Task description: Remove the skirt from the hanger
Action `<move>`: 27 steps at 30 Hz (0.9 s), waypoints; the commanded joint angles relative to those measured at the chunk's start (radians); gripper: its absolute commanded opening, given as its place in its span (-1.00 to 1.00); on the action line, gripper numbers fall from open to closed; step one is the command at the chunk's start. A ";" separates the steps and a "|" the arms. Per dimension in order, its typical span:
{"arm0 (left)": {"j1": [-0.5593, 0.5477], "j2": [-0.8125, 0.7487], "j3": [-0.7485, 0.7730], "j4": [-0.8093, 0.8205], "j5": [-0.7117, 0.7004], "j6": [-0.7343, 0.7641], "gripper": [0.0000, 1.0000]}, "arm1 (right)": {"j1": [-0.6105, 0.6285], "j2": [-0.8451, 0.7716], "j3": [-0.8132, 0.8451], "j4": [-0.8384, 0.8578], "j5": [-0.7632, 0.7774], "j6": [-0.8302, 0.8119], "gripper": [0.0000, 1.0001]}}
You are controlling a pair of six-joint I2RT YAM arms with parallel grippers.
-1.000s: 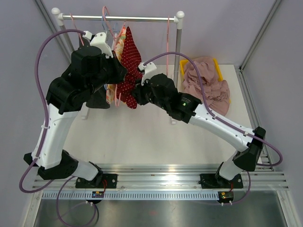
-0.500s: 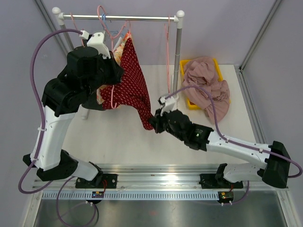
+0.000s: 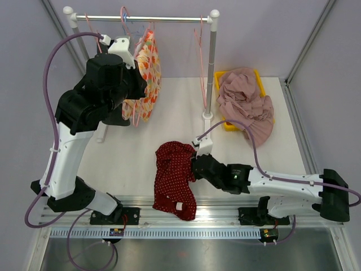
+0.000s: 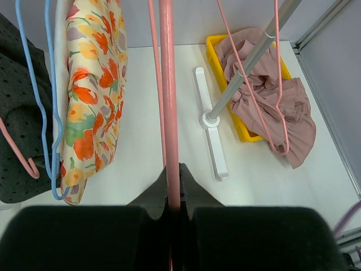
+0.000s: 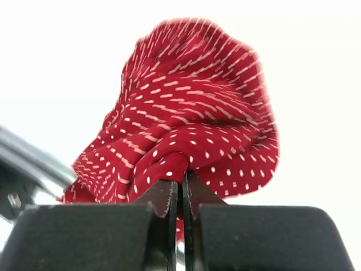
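The red white-dotted skirt (image 3: 174,178) hangs from my right gripper over the table near the front edge, its lower end over the metal rail. My right gripper (image 3: 194,165) is at its right side, shut on a fold of the skirt (image 5: 192,113), as the right wrist view shows (image 5: 181,182). My left gripper (image 4: 175,176) is up by the rack, shut on the bare pink hanger (image 4: 168,101). From above, the hanger's upper part and lower loop (image 3: 137,117) show beside the left arm.
A floral garment (image 3: 148,62) and a dark one (image 4: 17,113) hang on the rack rail (image 3: 163,19). A blue hanger (image 4: 49,113) and another pink hanger (image 4: 275,90) hang there too. The rack post (image 3: 210,68) stands mid-table. A yellow bin (image 3: 258,79) with pink clothes (image 3: 245,99) is at the right.
My right gripper closed on the skirt and drew it off the hanger, down towards the table's near edge. My left gripper kept its hold on the hanger by the rack.
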 commanded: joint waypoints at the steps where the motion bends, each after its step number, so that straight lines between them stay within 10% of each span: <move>1: 0.002 -0.067 -0.010 0.219 -0.013 0.036 -1.00 | 0.008 -0.144 0.183 -0.116 0.285 -0.069 -1.00; 11: -0.002 -0.161 -0.300 0.309 0.030 -0.003 -1.00 | -0.031 -0.191 0.581 -0.038 0.495 -0.723 -1.00; 27: -0.002 -0.156 -0.392 0.372 0.089 0.003 -1.00 | -0.788 0.382 1.389 -0.153 0.013 -0.774 -1.00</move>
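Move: The right hand still pinches the red polka-dot skirt; the yellow tray it is taken to lies about 30 cm ahead, 22 cm to its right and some 12 cm lower. The pink dress is heaped in the tray, roughly 28 cm ahead of the hand and 23 cm right; the foot of the rack's right post is about 24 cm ahead and 6 cm right. From the left hand the tray is some 18 cm ahead, 40 cm right and 45 cm below. Keeping the skirt pinched in its shut fingers, the right hand sweeps it up fast by almost 40 cm, drifting right, then carries it forward and on to the right above the tray side of the table (some 20 cm each way in all), while the wrist tips the fingers up by about 40 degrees and swings clockwise. Meanwhile the left hand keeps its grip on the bare pink hanger and lowers it about 4 cm towards the rack's rail, easing slightly right. ##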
